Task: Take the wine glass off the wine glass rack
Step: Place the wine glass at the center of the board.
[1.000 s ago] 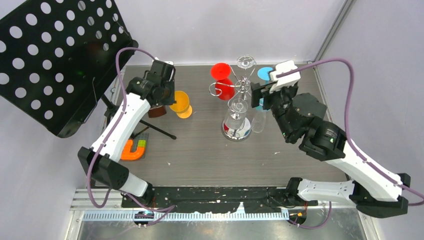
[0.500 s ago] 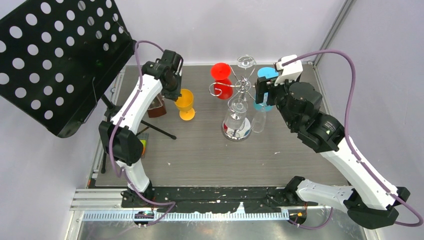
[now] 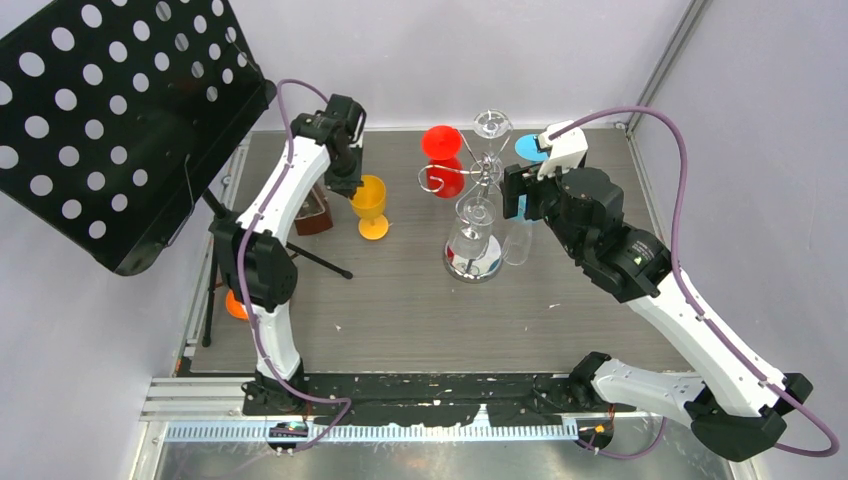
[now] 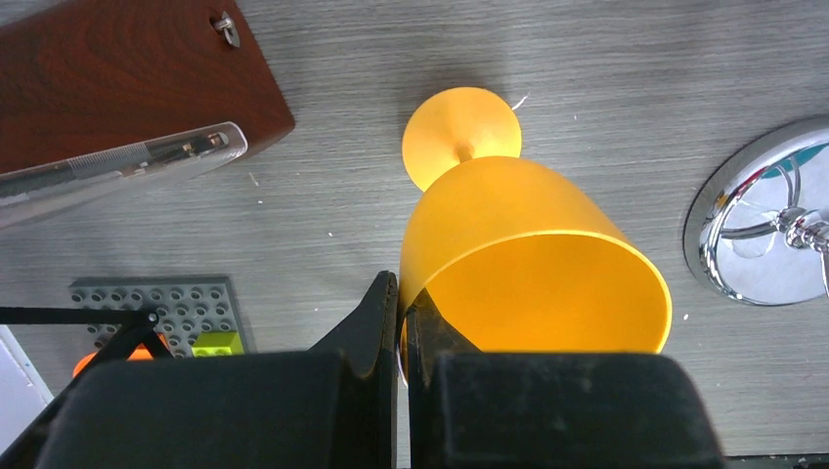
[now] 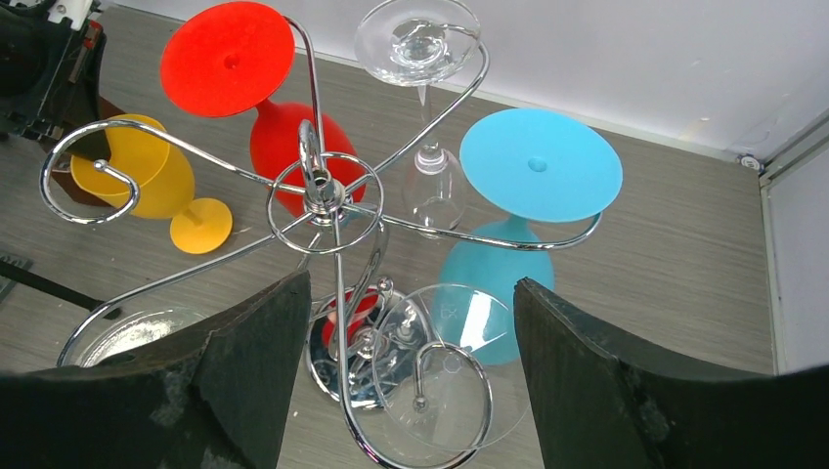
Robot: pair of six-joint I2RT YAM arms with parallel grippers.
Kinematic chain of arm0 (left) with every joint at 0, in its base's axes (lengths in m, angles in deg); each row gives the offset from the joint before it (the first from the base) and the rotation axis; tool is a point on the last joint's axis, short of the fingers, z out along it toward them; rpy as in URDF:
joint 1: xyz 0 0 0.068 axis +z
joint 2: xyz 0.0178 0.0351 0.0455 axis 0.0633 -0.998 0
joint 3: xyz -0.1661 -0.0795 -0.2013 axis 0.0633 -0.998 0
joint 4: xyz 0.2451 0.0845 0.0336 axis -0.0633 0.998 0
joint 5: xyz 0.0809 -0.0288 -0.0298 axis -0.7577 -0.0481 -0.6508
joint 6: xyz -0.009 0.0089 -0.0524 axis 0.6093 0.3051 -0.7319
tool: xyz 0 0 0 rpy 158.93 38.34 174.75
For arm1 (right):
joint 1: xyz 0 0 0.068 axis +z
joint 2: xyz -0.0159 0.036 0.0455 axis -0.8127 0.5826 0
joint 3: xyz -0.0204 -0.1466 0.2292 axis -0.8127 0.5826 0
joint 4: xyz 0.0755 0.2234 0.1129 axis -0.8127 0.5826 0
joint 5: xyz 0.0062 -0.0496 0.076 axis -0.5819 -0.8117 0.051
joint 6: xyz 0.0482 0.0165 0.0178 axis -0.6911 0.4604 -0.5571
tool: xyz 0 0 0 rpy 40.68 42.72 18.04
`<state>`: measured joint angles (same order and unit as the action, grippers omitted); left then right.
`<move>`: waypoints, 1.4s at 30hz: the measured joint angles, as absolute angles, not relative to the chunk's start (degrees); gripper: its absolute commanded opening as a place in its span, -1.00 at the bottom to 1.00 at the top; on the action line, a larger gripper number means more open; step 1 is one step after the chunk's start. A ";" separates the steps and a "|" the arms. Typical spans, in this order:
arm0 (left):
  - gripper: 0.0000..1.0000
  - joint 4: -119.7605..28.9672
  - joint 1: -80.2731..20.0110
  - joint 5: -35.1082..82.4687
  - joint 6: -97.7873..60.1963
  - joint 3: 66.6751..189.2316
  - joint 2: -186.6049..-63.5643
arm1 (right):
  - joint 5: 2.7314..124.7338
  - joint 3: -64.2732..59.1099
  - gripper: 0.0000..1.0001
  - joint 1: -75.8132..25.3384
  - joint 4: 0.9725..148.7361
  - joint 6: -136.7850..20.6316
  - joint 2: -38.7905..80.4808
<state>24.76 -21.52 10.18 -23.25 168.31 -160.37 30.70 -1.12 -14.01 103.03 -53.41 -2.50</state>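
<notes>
The chrome wine glass rack point(image 3: 478, 176) stands mid-table on its mirrored base point(image 5: 337, 376). Red point(image 5: 230, 59), blue point(image 5: 540, 166) and clear point(image 5: 415, 39) wine glasses hang upside down from its scroll arms. An orange wine glass point(image 3: 370, 203) stands off the rack on the table, to its left. My left gripper point(image 4: 402, 293) is shut on the rim of this orange glass point(image 4: 533, 244), one finger inside the bowl and one outside. My right gripper point(image 5: 415, 381) hovers open above the rack's right side, its fingers either side of a clear glass foot point(image 5: 459, 362) without touching it.
A black perforated panel point(image 3: 100, 120) leans over the far left. A brown wooden box point(image 4: 117, 88) lies just left of the orange glass, with a grey brick plate point(image 4: 166, 308) nearer me. The back wall runs close behind the rack.
My left arm has stretched out further, its elbow swinging away from me, and the orange glass has come more upright. The right gripper has shifted slightly and stays open over the rack.
</notes>
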 measured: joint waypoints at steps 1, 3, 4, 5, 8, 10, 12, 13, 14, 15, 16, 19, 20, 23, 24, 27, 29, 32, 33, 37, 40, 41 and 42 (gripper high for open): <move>-1.00 24.76 -21.48 10.18 -23.25 168.56 -160.70 | 30.88 -1.03 0.65 -14.07 103.01 -53.48 -2.50; -1.00 24.82 -21.22 10.27 -23.27 169.12 -161.40 | 31.29 -0.97 0.66 -14.11 103.01 -53.63 -2.50; -1.00 24.78 -21.11 10.32 -23.27 169.23 -161.68 | 31.43 -0.97 0.66 -14.11 102.99 -53.66 -2.50; -1.00 24.82 -20.95 10.32 -23.27 169.23 -161.92 | 31.56 -0.97 0.66 -14.14 102.99 -53.70 -2.52; -0.95 24.85 -20.71 10.34 -23.27 169.23 -162.67 | 31.84 -0.73 0.67 -14.33 102.95 -53.83 -2.83; -0.90 24.85 -20.63 10.32 -23.27 169.23 -163.15 | 31.84 -0.38 0.67 -14.38 102.97 -53.83 -3.27; -0.80 24.87 -20.58 10.32 -23.27 169.23 -163.56 | 31.84 -0.18 0.68 -14.46 102.99 -53.85 -3.64; -0.74 24.85 -20.54 10.34 -23.27 169.23 -163.74 | 31.84 -0.11 0.68 -14.49 102.95 -53.87 -3.77; -0.66 24.85 -20.52 10.32 -23.29 169.23 -163.87 | 31.84 -0.09 0.68 -14.49 102.97 -53.90 -3.94; -0.57 24.85 -20.47 10.29 -23.27 169.23 -163.96 | 31.84 -0.05 0.68 -14.49 102.97 -53.94 -4.10; -0.46 24.87 -20.43 10.32 -23.27 169.23 -163.98 | 31.84 -0.03 0.68 -14.49 102.97 -53.96 -4.23; -0.17 24.85 -20.34 10.29 -23.31 169.23 -163.98 | 31.82 0.00 0.68 -14.49 103.01 -53.96 -4.51; -0.10 24.85 -20.32 10.29 -23.34 169.23 -163.98 | 31.82 0.00 0.68 -14.49 103.01 -53.96 -4.51; 0.07 24.85 -20.17 10.29 -23.42 169.23 -163.98 | 31.82 0.00 0.69 -14.49 103.06 -53.96 -4.51; 0.11 24.85 -20.10 10.29 -23.49 169.23 -163.98 | 31.82 0.00 0.69 -14.49 103.06 -53.96 -4.53; 0.16 24.87 -19.97 10.25 -23.55 169.23 -163.89 | 31.84 0.00 0.69 -14.49 103.12 -53.98 -4.88; 0.17 24.93 -19.95 10.07 -23.64 169.23 -163.61 | 31.86 0.00 0.70 -14.49 103.23 -54.01 -5.34; 0.20 25.13 -19.95 10.10 -23.84 169.23 -162.41 | 31.91 0.00 0.70 -14.49 103.32 -54.07 -6.15; 0.22 25.20 -19.95 10.27 -23.97 169.17 -161.49 | 31.93 -0.03 0.71 -14.49 103.43 -54.07 -6.35; 0.28 25.11 -19.97 11.65 -24.95 168.23 -156.07 | 31.99 -0.38 0.71 -14.49 104.74 -54.46 -6.87; 0.30 24.85 -20.12 13.18 -25.43 166.94 -150.87 | 32.06 -0.55 0.71 -14.49 106.20 -54.73 -7.13; 0.30 24.78 -20.23 14.05 -25.78 166.78 -149.14 | 32.06 -0.55 0.71 -14.49 106.62 -54.88 -7.29; 0.31 24.65 -20.43 14.53 -26.05 166.70 -147.89 | 32.06 -0.55 0.71 -14.49 106.84 -54.94 -7.42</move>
<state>24.65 -20.43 14.53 -26.05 166.70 -147.89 32.06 -0.55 -14.49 106.84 -54.94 -7.42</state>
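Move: The left gripper already pinches the yellow wine glass by the left wall of its bowl; the board spot it is being set on lies about 1 cm ahead, 4 cm right and 17 cm below. The metronome lies some 5 cm ahead and 10 cm left, 15 cm down; the rack's round foot is about 4 cm back and 24 cm right, at board level. From the right gripper, that spot is roughly 11 cm ahead, 28 cm left and 36 cm below. Bring the left gripper down about 2 cm to stand the yellow glass on the board, then open the fingers to a bit over half and let go of the bowl wall. Draw them up out of the glass some 10 cm and slightly back, tilting the wrist about 15 degrees. Ease the open, empty right gripper a couple of centimetres back and right. ##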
